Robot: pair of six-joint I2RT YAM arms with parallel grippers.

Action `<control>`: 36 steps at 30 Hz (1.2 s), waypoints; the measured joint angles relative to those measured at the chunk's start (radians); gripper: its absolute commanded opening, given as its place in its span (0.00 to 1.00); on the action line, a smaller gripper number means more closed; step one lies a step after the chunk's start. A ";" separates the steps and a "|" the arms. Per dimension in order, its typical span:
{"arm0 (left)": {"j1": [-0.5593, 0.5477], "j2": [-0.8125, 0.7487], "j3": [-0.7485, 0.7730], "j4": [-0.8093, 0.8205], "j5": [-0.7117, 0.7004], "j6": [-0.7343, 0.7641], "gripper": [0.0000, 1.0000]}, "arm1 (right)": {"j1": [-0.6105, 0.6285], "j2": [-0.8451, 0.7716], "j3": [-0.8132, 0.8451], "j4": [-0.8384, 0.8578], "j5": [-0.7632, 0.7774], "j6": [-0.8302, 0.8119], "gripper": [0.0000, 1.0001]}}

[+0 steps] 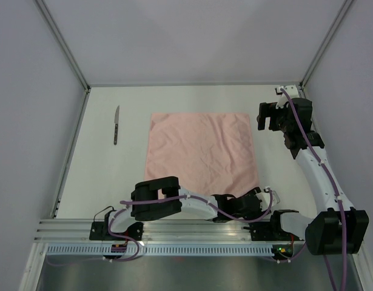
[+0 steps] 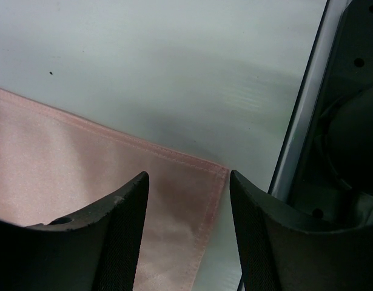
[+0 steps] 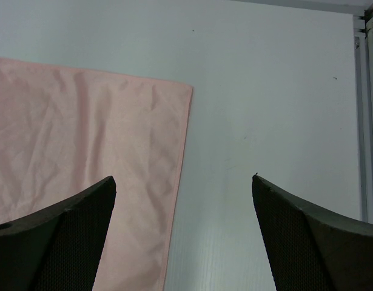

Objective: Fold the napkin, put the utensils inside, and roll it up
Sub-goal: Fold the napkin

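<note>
The salmon-pink napkin (image 1: 201, 151) lies spread flat as a large sheet in the middle of the table. My left gripper (image 1: 261, 195) hovers over its near right corner, jaws apart. In the left wrist view that corner of the napkin (image 2: 192, 182) lies flat between the two fingers of the left gripper (image 2: 189, 176), and nothing is held. My right gripper (image 1: 265, 115) stands open just right of the napkin's far right corner. The right wrist view shows the napkin's edge (image 3: 174, 182) running between the wide-open fingers of the right gripper (image 3: 183, 179). A knife (image 1: 116, 124) lies to the left of the napkin.
White walls and a metal frame enclose the table on three sides. The metal rail (image 1: 174, 233) with the arm bases runs along the near edge, close to the left gripper. The right arm (image 1: 319, 170) stretches along the table's right side.
</note>
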 measured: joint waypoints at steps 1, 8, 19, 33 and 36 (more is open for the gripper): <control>-0.001 0.003 0.000 0.000 0.000 0.000 0.61 | 0.000 0.002 0.000 0.000 0.000 0.000 0.98; -0.007 0.012 0.000 0.009 -0.009 -0.002 0.54 | 0.000 0.008 0.000 0.000 0.000 0.000 0.98; -0.008 0.013 0.000 0.006 -0.044 0.000 0.19 | 0.000 0.008 0.000 0.000 0.000 0.000 0.98; 0.025 0.013 0.000 0.007 -0.052 0.001 0.02 | 0.000 0.008 0.000 0.000 0.000 0.000 0.98; 0.043 0.013 -0.003 0.008 -0.054 0.001 0.02 | 0.000 0.008 0.000 0.000 0.000 0.000 0.98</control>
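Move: The napkin's near right corner lies just below the left gripper, about 2 cm back and 1 cm down, between the open fingers and nearer the rear one. The napkin's middle is some 20 cm ahead and 22 cm left, its far right corner about 40 cm ahead and 3 cm left; the table's front edge runs about 5 cm behind. From the idle right hand, the near right corner is some 30 cm back, 2 cm left and 22 cm below. Keep the left gripper low over the near right corner, easing it down barely half a centimetre, and close the fingers from a bit over half open to shut, so the tips pinch the cloth. Then draw the pinched corner forward along the table, about 3.5 cm and slightly left, towards the far side of the napkin, turning the hand some 5 degrees counter-clockwise. ##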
